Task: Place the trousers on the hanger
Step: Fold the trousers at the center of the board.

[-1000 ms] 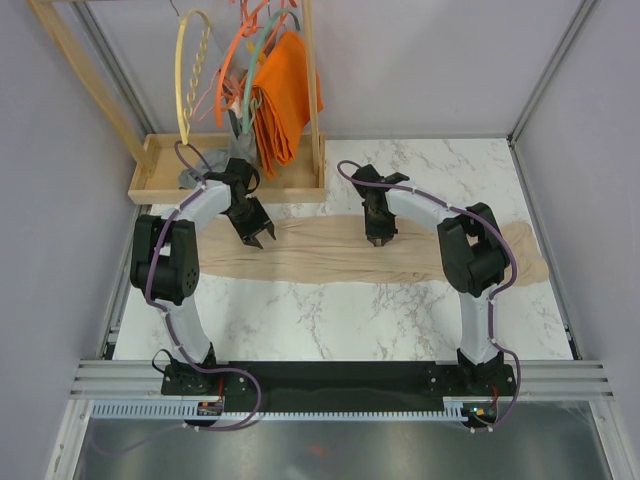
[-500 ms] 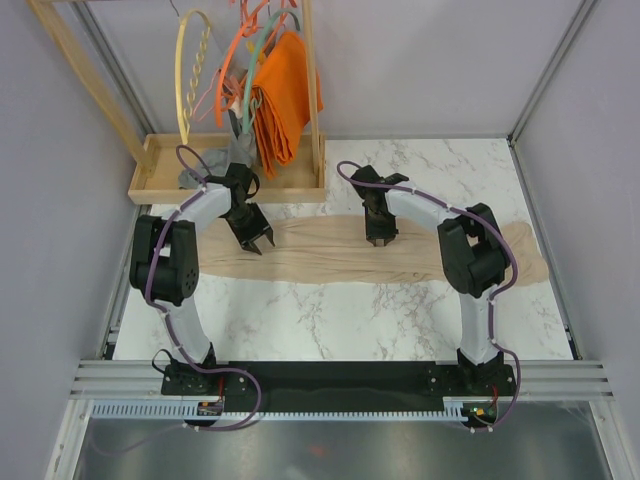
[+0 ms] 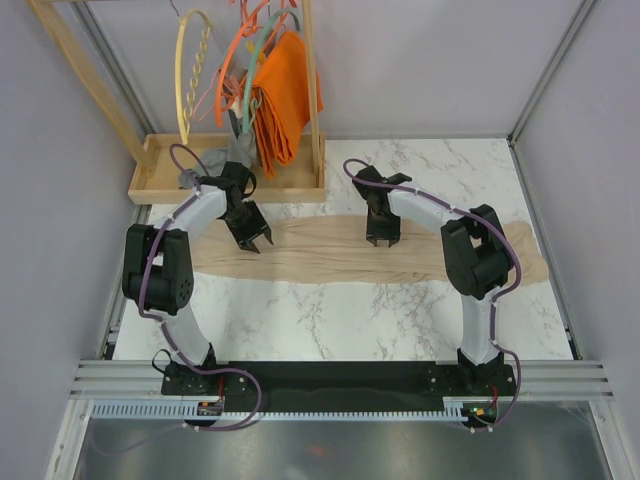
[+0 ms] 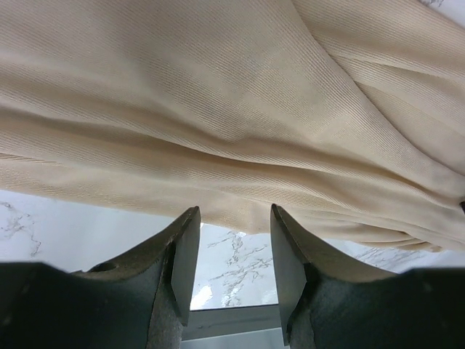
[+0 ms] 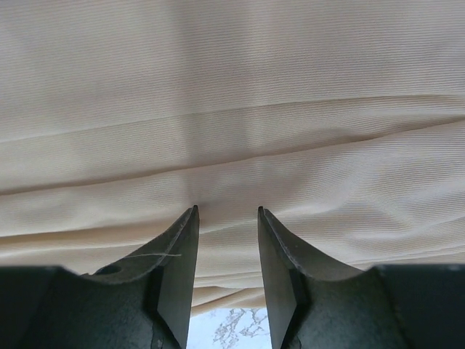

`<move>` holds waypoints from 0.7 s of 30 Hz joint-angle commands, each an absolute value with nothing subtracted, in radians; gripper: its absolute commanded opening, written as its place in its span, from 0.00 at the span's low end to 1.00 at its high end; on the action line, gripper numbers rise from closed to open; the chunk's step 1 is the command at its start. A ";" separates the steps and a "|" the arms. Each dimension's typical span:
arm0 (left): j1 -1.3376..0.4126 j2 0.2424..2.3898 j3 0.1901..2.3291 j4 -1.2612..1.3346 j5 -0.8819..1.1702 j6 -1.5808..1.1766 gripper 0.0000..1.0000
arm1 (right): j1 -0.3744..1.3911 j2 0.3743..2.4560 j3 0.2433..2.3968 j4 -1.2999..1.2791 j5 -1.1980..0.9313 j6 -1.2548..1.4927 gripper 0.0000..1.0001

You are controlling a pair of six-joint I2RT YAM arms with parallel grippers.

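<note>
The beige trousers [image 3: 330, 250] lie flat across the marble table, stretched left to right. They fill the left wrist view [image 4: 240, 109] and the right wrist view [image 5: 232, 109]. My left gripper [image 3: 255, 240] is open, its tips over the middle of the left part of the cloth [image 4: 234, 214]. My right gripper [image 3: 381, 240] is open, tips low over the cloth near its middle [image 5: 227, 212]. The pale cream hanger [image 3: 192, 80] with its twisted bar hangs on the wooden rack at the back left.
A wooden rack [image 3: 157, 178] with a tray base stands at the back left. It holds orange hangers, a teal hanger and an orange cloth [image 3: 283, 95]. Grey walls close in both sides.
My left gripper has stayed almost in place over the trousers. My right gripper has stayed almost in place.
</note>
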State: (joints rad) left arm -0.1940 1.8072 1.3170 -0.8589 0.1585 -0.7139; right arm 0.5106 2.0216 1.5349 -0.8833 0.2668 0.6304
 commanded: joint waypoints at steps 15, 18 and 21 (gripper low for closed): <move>-0.196 1.763 1.302 -0.868 0.150 -0.666 0.51 | 0.494 2.019 1.537 -0.859 0.281 0.710 0.10; -0.196 1.766 1.302 -0.870 0.138 -0.663 0.51 | 0.494 2.013 1.549 -0.862 0.282 0.709 0.01; -0.190 1.769 1.298 -0.870 0.112 -0.661 0.51 | 0.494 2.002 1.566 -0.864 0.299 0.704 0.00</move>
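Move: The right hand stands half open just over the middle of the folded trousers; the fold to pinch lies straight below, about 1 cm down. The trousers' near edge runs roughly 8 cm back, the far edge 5 cm ahead, and the wooden box's near right corner sits about 8 cm ahead and 11 cm left. From the left hand, idle above the same strip, that fold is some 24 cm right, level with it, and 4 cm lower. Straight down about 1.5 cm goes the right hand, fingers pointing at the table, onto the fold at the middle of the trousers, with a slight clockwise turn of some 5 degrees. From about half open its fingers then draw fully shut at the cloth, pinching the top layer between the tips while the hand holds its place. ##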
